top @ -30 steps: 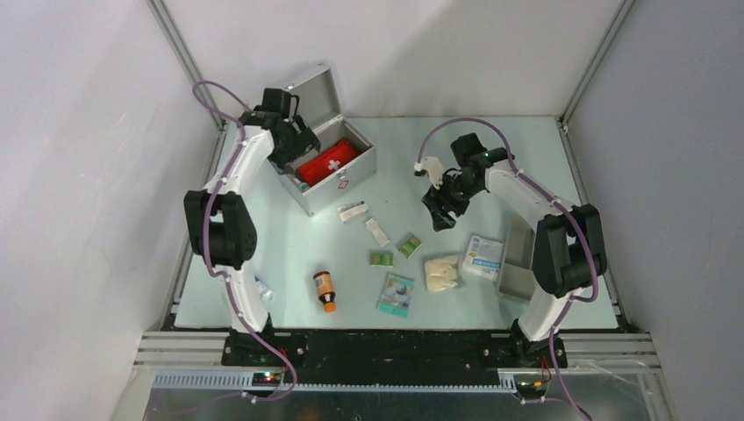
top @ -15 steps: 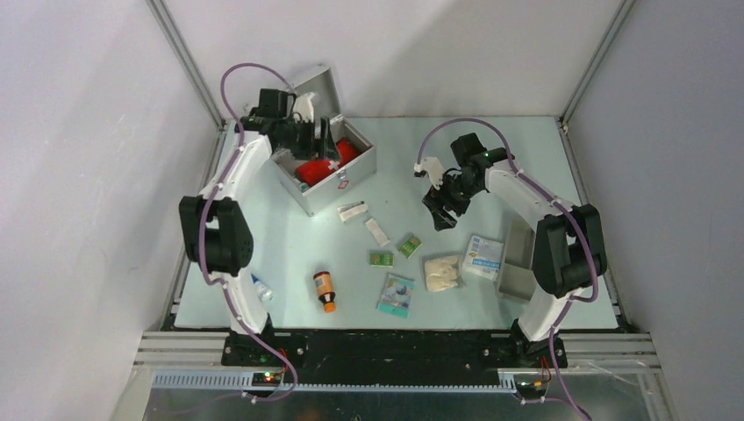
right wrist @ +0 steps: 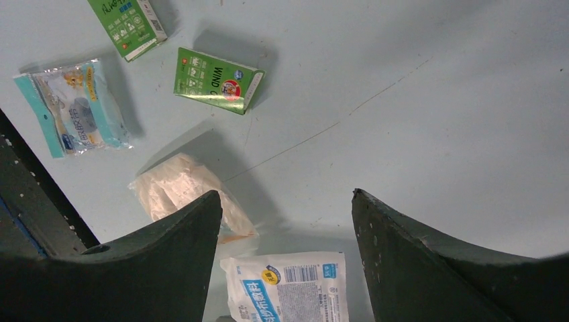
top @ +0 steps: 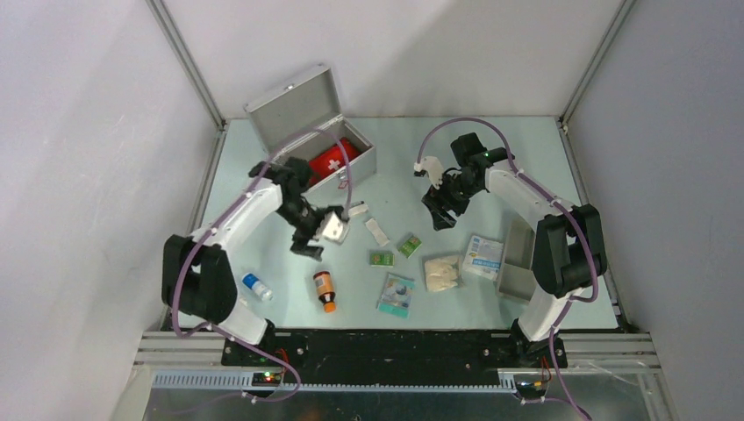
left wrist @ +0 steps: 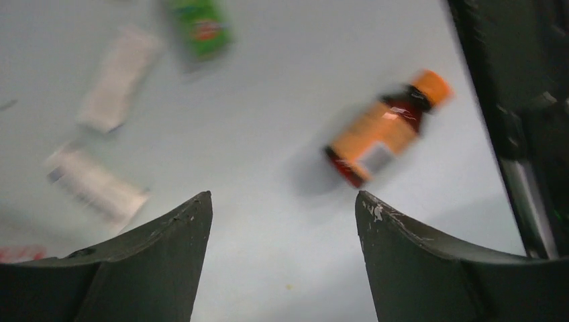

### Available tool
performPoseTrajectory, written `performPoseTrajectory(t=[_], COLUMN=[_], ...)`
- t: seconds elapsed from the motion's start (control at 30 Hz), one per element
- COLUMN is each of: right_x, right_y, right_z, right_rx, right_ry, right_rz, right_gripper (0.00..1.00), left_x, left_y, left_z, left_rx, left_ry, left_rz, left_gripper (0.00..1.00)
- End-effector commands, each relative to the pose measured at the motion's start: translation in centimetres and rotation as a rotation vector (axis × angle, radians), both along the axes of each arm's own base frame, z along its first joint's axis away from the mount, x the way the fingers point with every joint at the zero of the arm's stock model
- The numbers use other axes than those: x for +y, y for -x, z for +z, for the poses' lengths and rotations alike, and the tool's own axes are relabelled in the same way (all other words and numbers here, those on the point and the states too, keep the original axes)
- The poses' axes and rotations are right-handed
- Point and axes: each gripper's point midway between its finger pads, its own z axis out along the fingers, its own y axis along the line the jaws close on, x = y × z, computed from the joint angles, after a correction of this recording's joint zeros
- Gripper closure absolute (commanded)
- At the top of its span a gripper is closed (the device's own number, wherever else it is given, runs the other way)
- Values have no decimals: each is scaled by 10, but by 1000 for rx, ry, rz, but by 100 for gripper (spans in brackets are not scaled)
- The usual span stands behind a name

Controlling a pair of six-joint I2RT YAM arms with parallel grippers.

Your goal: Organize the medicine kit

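Note:
The medicine kit (top: 295, 103), a silver case, stands open at the back left with its lid up and a red pouch (top: 332, 161) inside. My left gripper (top: 309, 247) hangs over the table in front of the case, open and empty (left wrist: 283, 208). An orange-capped brown bottle (top: 325, 290) lies on its side just beyond its fingertips (left wrist: 382, 131). My right gripper (top: 439, 213) is open and empty (right wrist: 287, 201) above the table's middle right. Below it lie a bag of gauze (right wrist: 180, 191) and a white-and-blue packet (right wrist: 288, 288).
Loose on the table lie two white sachets (top: 354, 211) (top: 377, 231), two green boxes (top: 381, 258) (top: 410, 245), a blue packet (top: 397, 295) and a small blue-capped bottle (top: 257, 287) near the left base. A grey tray (top: 518, 256) stands at the right.
My left arm has swung out of the open case and forward, down over the table near the orange bottle. The right arm has stayed put.

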Motion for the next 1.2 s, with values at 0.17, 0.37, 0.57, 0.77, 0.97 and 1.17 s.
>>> performPoseTrajectory(t=[0.17, 0.37, 0.57, 0.77, 0.97, 1.17], right_x=[12, 8, 3, 0, -2, -7], right_y=[-3, -1, 3, 4, 1, 0], right_z=[15, 17, 17, 14, 15, 14], right_rx=[-31, -34, -36, -24, -25, -23], right_ry=[-59, -51, -46, -59, -70, -59], right_rz=[10, 7, -2, -10, -26, -40], right_gripper=[25, 25, 25, 25, 25, 25], left_x=[36, 24, 10, 7, 8, -17], left_y=[90, 87, 74, 76, 69, 59], left_z=[-48, -63, -74, -96, -117, -104], left_rx=[0, 35, -18, -44, -65, -89], left_ry=[-165, -151, -158, -182, -213, -128], left_rz=[-734, -803, -840, -889, -907, -844], left_gripper=[20, 26, 31, 28, 31, 48])
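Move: The brown bottle with the orange cap lies about 9 cm back from the left hand, 1 cm to its left and 12 cm below. The nearer green box is some 12 cm to the right of that bottle and 6 cm farther out; the blue-capped bottle is about 14 cm to its left, level with it. From the right hand the brown bottle lies roughly 16 cm back, 23 cm left and 9 cm below. Left hand swings back 8 cm, sinks about 12 cm, twisting clockwise, fingers narrowing around the brown bottle's label. ##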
